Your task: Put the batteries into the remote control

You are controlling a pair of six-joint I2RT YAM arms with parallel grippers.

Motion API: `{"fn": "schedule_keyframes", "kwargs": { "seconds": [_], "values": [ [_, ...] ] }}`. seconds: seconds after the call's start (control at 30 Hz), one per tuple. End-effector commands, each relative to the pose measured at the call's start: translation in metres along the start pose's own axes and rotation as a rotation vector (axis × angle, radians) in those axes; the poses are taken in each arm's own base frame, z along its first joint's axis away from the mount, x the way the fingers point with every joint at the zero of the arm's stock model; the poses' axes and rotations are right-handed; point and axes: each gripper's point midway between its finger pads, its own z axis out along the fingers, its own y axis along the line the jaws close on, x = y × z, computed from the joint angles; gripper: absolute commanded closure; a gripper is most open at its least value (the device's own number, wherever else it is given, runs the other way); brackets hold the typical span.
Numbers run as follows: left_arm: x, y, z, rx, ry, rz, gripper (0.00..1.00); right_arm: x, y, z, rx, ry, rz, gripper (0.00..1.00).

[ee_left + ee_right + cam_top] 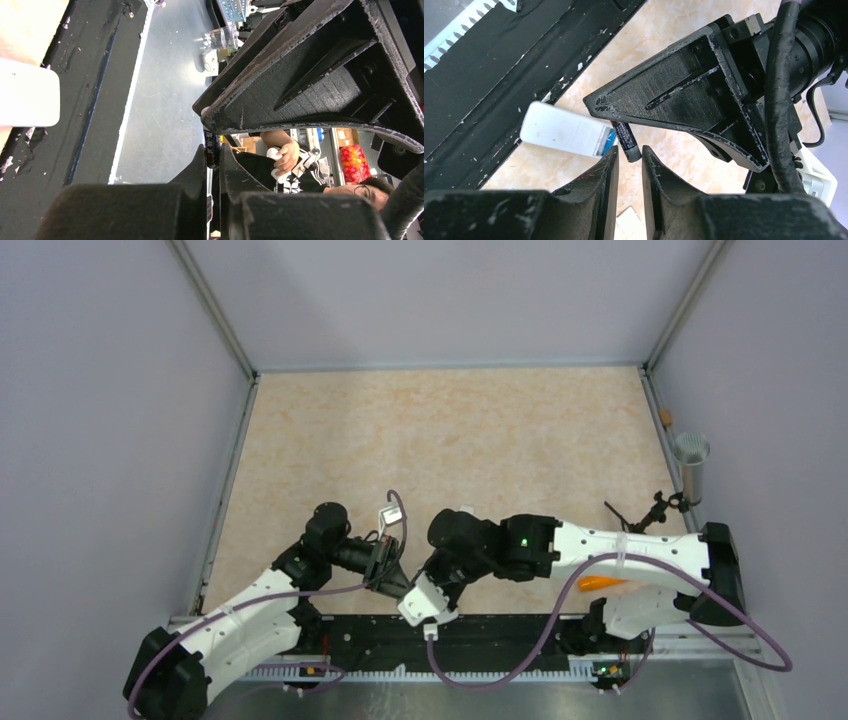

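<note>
In the left wrist view my left gripper (214, 151) is shut on the dark battery (210, 148), which stands up between its fingertips. From the right wrist view the same dark battery (627, 142) hangs from the left gripper's finger (684, 95), and its grey end sits between the fingertips of my right gripper (630, 155). The right jaws stand narrowly open, with a thin gap on each side of the battery. The white remote control (561, 132) lies back up on the table just behind, its compartment open with the blue battery (608, 141) inside. Both grippers meet at the near edge (405, 585).
The black base strip (499, 75) runs right beside the remote. A small white flat piece (630, 220) lies on the table under my right gripper. An orange tapered object (600, 583), a black tool (640, 513) and a metal cup (690, 455) are at the right.
</note>
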Motion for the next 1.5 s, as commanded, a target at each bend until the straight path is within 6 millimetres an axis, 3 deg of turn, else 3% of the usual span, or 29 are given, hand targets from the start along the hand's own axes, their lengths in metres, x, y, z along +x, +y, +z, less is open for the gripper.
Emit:
{"fn": "schedule_keyframes", "kwargs": {
  "seconds": [0.0, 0.3, 0.43, 0.5, 0.63, 0.77, 0.83, 1.13, 1.23, 1.47],
  "values": [
    [-0.005, -0.017, -0.001, 0.030, 0.003, 0.094, 1.00, -0.015, -0.007, -0.004, 0.005, -0.023, -0.043, 0.79],
    [-0.005, -0.018, -0.001, 0.034, 0.002, 0.104, 1.00, -0.011, -0.002, -0.001, -0.013, -0.003, -0.043, 0.86],
    [-0.005, -0.019, -0.001, 0.035, 0.002, 0.108, 1.00, -0.010, 0.001, 0.001, -0.025, -0.002, -0.040, 1.00],
    [-0.006, -0.019, -0.001, 0.033, -0.006, 0.112, 0.98, -0.011, 0.002, 0.001, -0.027, -0.001, -0.038, 1.00],
    [-0.007, -0.016, 0.000, 0.022, -0.022, 0.106, 0.82, -0.006, 0.005, -0.001, -0.020, 0.012, -0.035, 1.00],
    [-0.011, -0.009, 0.001, -0.002, -0.050, 0.097, 0.55, 0.000, 0.011, -0.006, -0.006, 0.031, 0.002, 1.00],
    [-0.014, -0.006, 0.001, -0.015, -0.068, 0.097, 0.50, 0.003, 0.017, -0.010, 0.004, 0.036, 0.032, 1.00],
    [-0.055, 0.028, -0.003, -0.237, -0.260, 0.123, 0.39, 0.006, 0.030, -0.033, 0.156, -0.026, 0.292, 1.00],
    [-0.068, 0.047, -0.009, -0.360, -0.299, 0.110, 0.38, 0.005, 0.035, -0.031, 0.196, -0.065, 0.425, 1.00],
    [-0.101, 0.066, -0.008, -0.472, -0.315, 0.135, 0.43, 0.004, 0.046, -0.022, 0.255, -0.131, 0.718, 1.00]
  ]
}}
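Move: The black battery, its near end held in the left fingers, has its middle about 2 cm ahead and 1 cm right of the left hand point, 1 cm above. From the right hand point it lies roughly 1 cm back and 1 cm left, level. About 16 cm below the right hand, the remote's middle is level with it fore and aft and 1 cm right; the white cover lies some 16 cm ahead and 8 cm right. The right fingers shut on the free end of the battery while the left hand holds the other end still; then the left fingers open wide and let go. The right hand draws the battery about 5 cm right and slightly down, rolling some 30 degrees, as the emptied left hand goes forward about 8 cm, sinking and turning counter-clockwise. ##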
